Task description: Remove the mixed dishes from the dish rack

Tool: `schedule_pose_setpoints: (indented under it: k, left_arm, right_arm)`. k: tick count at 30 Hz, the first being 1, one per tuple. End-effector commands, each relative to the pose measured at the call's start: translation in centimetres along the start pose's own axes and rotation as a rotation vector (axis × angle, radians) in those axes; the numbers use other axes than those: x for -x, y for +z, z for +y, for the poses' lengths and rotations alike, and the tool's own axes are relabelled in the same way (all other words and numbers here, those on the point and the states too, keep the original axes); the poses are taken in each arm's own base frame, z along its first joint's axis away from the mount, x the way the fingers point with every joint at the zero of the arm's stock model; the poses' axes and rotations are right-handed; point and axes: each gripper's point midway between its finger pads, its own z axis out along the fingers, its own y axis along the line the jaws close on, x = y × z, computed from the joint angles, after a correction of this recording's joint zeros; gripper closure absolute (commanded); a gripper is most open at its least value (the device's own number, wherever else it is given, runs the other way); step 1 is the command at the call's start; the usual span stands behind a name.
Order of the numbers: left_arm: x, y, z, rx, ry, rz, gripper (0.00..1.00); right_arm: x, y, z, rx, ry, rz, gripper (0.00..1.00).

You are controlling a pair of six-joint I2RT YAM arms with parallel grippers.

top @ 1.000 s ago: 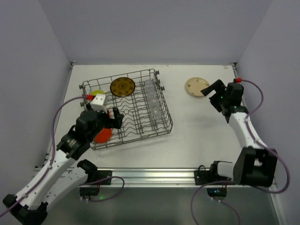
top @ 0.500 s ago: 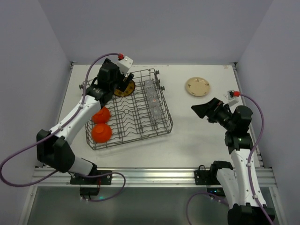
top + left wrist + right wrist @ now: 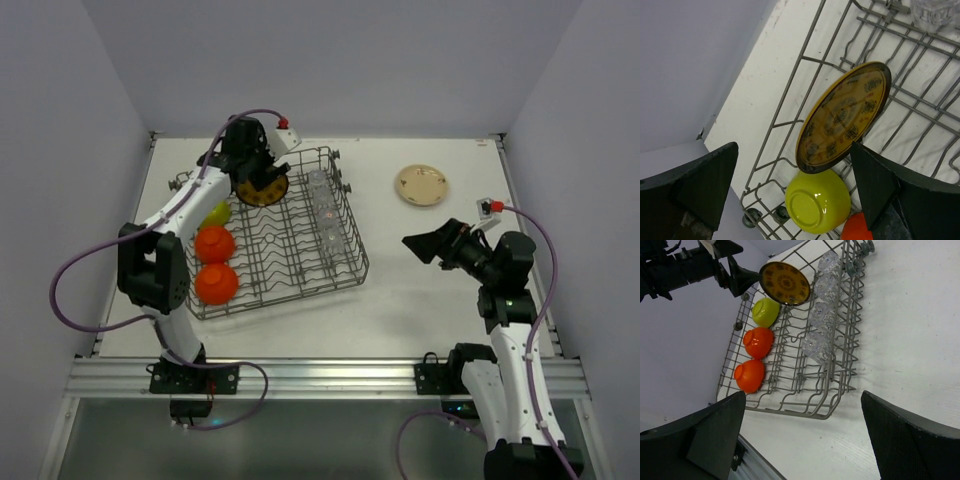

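The grey wire dish rack (image 3: 300,262) stands left of centre. A brown-gold patterned plate (image 3: 268,190) stands upright at its far left. Beside the plate are a lime-yellow bowl (image 3: 216,213) and two orange bowls (image 3: 214,243) (image 3: 216,284). A row of clear glass cups (image 3: 324,212) fills the right side. My left gripper (image 3: 256,176) hovers open over the plate (image 3: 845,117) and the lime bowl (image 3: 817,200), touching neither. My right gripper (image 3: 425,245) is open above bare table, right of the rack (image 3: 805,390). A cream plate (image 3: 421,185) lies on the table at the far right.
White walls close the table on the left, back and right. The left wall (image 3: 695,60) is close beside the rack's far-left corner. The rail holding the arm bases (image 3: 320,375) runs along the near edge.
My left arm swung from the rack's near-left side to its far-left corner, over the patterned plate. My right arm pulled back from the cream plate and now faces the rack. Both grippers stayed open.
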Motion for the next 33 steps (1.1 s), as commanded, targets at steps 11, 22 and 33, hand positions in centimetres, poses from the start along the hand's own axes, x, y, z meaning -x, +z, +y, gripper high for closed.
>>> schedule_pose_setpoints:
  k: [11,22,33]
  left_arm:
    - [-1.4,2.6,-0.1,-0.053,0.153,0.04,0.19]
    - [-2.9,4.2,0.1,-0.024,0.225,0.1,0.51]
    - [-2.5,3.8,-0.7,-0.044,0.285,0.062,0.78]
  right_arm:
    - [-0.1,-0.1,0.3,0.037,-0.045,-0.019,0.01]
    - [-0.5,0.1,0.0,0.041,-0.038,-0.014,0.01]
    - [-0.5,-0.1,0.5,0.06,-0.043,-0.013,0.01]
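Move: The left hand, wide open, is above the left end of the yellow patterned plate standing in the rack. The plate's middle lies about 5 cm to its right, level with it forward, and 8 cm down. The green bowl is some 8 cm left and 6 cm back, 11 cm below the hand; the farthest glass is about 19 cm right, 1 cm ahead, and 10 cm down. From the right hand the plate lies roughly 25 cm ahead, 31 cm left and 12 cm lower. Downward about 6 cm, with a small drift forward of some 2 cm, the left hand lowers itself over the left end of the standing yellow plate, rolling about 15 degrees so that its left side rises. On the way the fingers close from wide open to nearly shut, one on each face of the plate at its left rim; they slow as they narrow on it. ##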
